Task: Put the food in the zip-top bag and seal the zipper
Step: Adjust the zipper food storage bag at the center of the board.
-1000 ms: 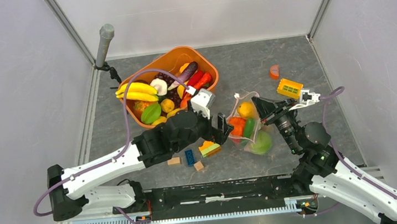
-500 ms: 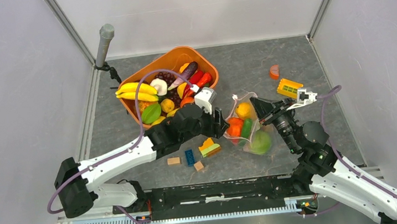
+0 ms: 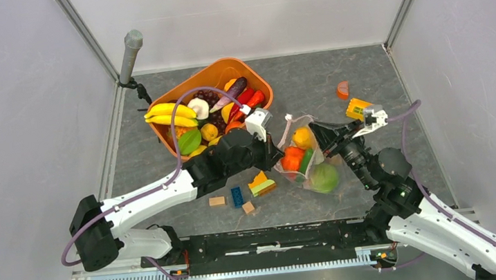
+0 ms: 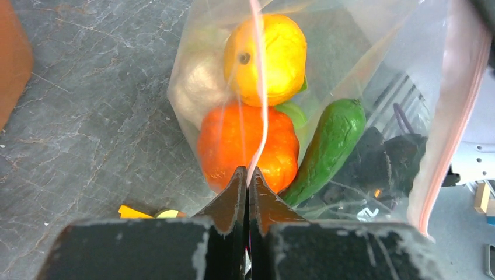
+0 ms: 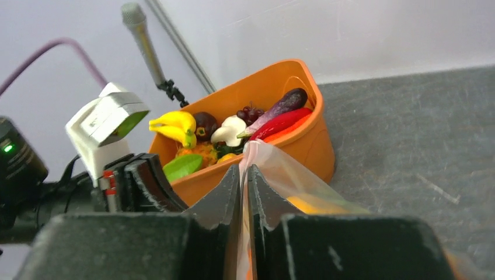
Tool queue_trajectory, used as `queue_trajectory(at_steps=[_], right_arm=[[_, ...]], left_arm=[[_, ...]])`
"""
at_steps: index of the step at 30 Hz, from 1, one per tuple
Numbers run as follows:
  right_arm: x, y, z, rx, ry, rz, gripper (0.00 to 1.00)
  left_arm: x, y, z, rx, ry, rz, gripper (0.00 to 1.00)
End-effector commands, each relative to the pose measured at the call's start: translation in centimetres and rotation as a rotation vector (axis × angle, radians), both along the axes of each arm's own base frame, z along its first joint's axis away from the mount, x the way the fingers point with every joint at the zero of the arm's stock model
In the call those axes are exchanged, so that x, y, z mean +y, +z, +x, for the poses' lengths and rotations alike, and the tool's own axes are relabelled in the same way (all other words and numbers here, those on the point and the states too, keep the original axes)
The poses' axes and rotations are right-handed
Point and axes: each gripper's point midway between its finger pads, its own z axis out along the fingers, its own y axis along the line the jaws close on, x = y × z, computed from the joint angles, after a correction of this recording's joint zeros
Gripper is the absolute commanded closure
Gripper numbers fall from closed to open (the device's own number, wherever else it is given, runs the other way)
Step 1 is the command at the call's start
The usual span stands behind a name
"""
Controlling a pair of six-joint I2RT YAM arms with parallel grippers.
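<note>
The clear zip-top bag lies right of centre on the table, its mouth pulled up between both arms. Inside it is food: a yellow-orange fruit, an orange pepper, a green pepper and a white piece. My left gripper is shut on the zipper, the pink strip at the bag's left mouth edge. At the opposite edge my right gripper is shut on the pink strip and bag film. From above, the left gripper and right gripper flank the bag.
An orange tub at the back left holds bananas, grapes, peppers and other toy food. Small building blocks lie in front of the left arm. An orange half-disc and a yellow block sit beyond the right gripper. A microphone stands in the back-left corner.
My left gripper moved down a little at the bag's mouth edge and closed on the pink strip. The right gripper shifted slightly left and back, keeping its hold on the bag.
</note>
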Motion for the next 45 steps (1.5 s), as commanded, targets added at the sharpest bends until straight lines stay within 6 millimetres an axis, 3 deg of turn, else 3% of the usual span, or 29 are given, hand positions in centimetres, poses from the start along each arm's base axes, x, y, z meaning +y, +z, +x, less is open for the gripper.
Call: queue_trajectory(at_steps=[1, 5, 10, 12, 14, 16, 18, 22, 24, 27, 29, 33, 38, 41, 45], right_arm=[[2.0, 5.4, -2.0, -0.219, 0.156, -0.267, 0.84], [3.8, 5.5, -3.5, -0.291, 0.298, -0.430, 0.69], [1.8, 6.8, -2.8, -0.304, 0.191, -0.467, 0.62], [-0.2, 7.6, -1.5, -0.279, 0.060, -0.463, 0.57], [-4.3, 6.7, 1.4, -0.107, -0.210, -0.459, 0.55], [-5.9, 5.8, 3.1, -0.047, -0.345, -0.566, 0.56], [-6.2, 5.9, 4.2, -0.034, -0.409, -0.634, 0.56], [-4.4, 7.8, 5.1, -0.123, -0.370, -0.659, 0.54], [-5.2, 8.3, 6.0, -0.074, -0.431, -0.648, 0.52], [-4.6, 7.2, 8.2, 0.006, -0.357, -0.742, 0.51], [-4.3, 4.9, 9.7, 0.059, -0.284, -0.768, 0.51], [-3.7, 1.6, 11.3, 0.050, -0.075, -0.661, 0.49], [-4.7, 2.0, 9.8, -0.138, 0.093, -0.514, 0.48], [-5.6, 1.0, 8.3, -0.230, 0.220, -0.485, 0.48], [-4.1, -0.7, 5.4, -0.341, 0.464, -0.514, 0.42]], left_arm=[[0.4, 4.3, 1.0, -0.091, 0.010, -0.059, 0.98], [0.1, 6.5, 1.1, -0.159, -0.064, -0.072, 0.98], [-0.3, 9.0, 1.3, -0.254, -0.165, -0.047, 0.98], [-0.3, 9.9, 1.6, -0.298, -0.204, -0.038, 0.98], [-0.4, 10.7, 1.9, -0.333, -0.263, -0.036, 0.98], [-0.5, 10.6, 2.5, -0.330, -0.309, -0.021, 0.98], [-0.5, 10.0, 3.3, -0.303, -0.341, -0.014, 0.98], [-0.7, 9.2, 4.1, -0.282, -0.374, 0.012, 0.98], [-1.0, 9.5, 3.8, -0.293, -0.413, 0.015, 0.98], [-1.1, 9.7, 3.3, -0.334, -0.488, 0.043, 0.98], [-1.0, 9.8, 3.2, -0.362, -0.518, 0.059, 0.98], [-1.0, 9.8, 3.2, -0.391, -0.552, 0.067, 0.98], [-1.3, 9.8, 2.4, -0.401, -0.639, 0.061, 0.98], [-1.3, 10.0, 1.7, -0.415, -0.704, 0.047, 0.98], [-1.2, 10.8, 0.6, -0.450, -0.796, 0.015, 0.98]])
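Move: The zip-top bag, full of food, has its middle some 8 cm to the right of the left hand, 1 cm ahead and about 13 cm below it; from the right hand it is about 3 cm back, level sideways and 23 cm down. The toy sandwich stands about 4 cm behind the left hand, 6 cm to its left and 17 cm down. From the right hand the yellow block is roughly 11 cm ahead, 17 cm right, and the orange piece 18 cm ahead, 12 cm right, both some 29 cm down. The left hand keeps its pinch on the bag's left rim and lifts it about 7 cm, easing out forward by up to 5 cm and then partly back, while its wrist turns nearly 40 degrees clockwise. The right hand opens to about half and lets go of the opposite rim, rising some 6 cm with a small drift back and left, then sweeps forward and right, away from the bag towards the yellow block, sinking as it goes and rolling its left side down, to end about 10 cm farther out, 9 cm to the right and 4 cm lower. ##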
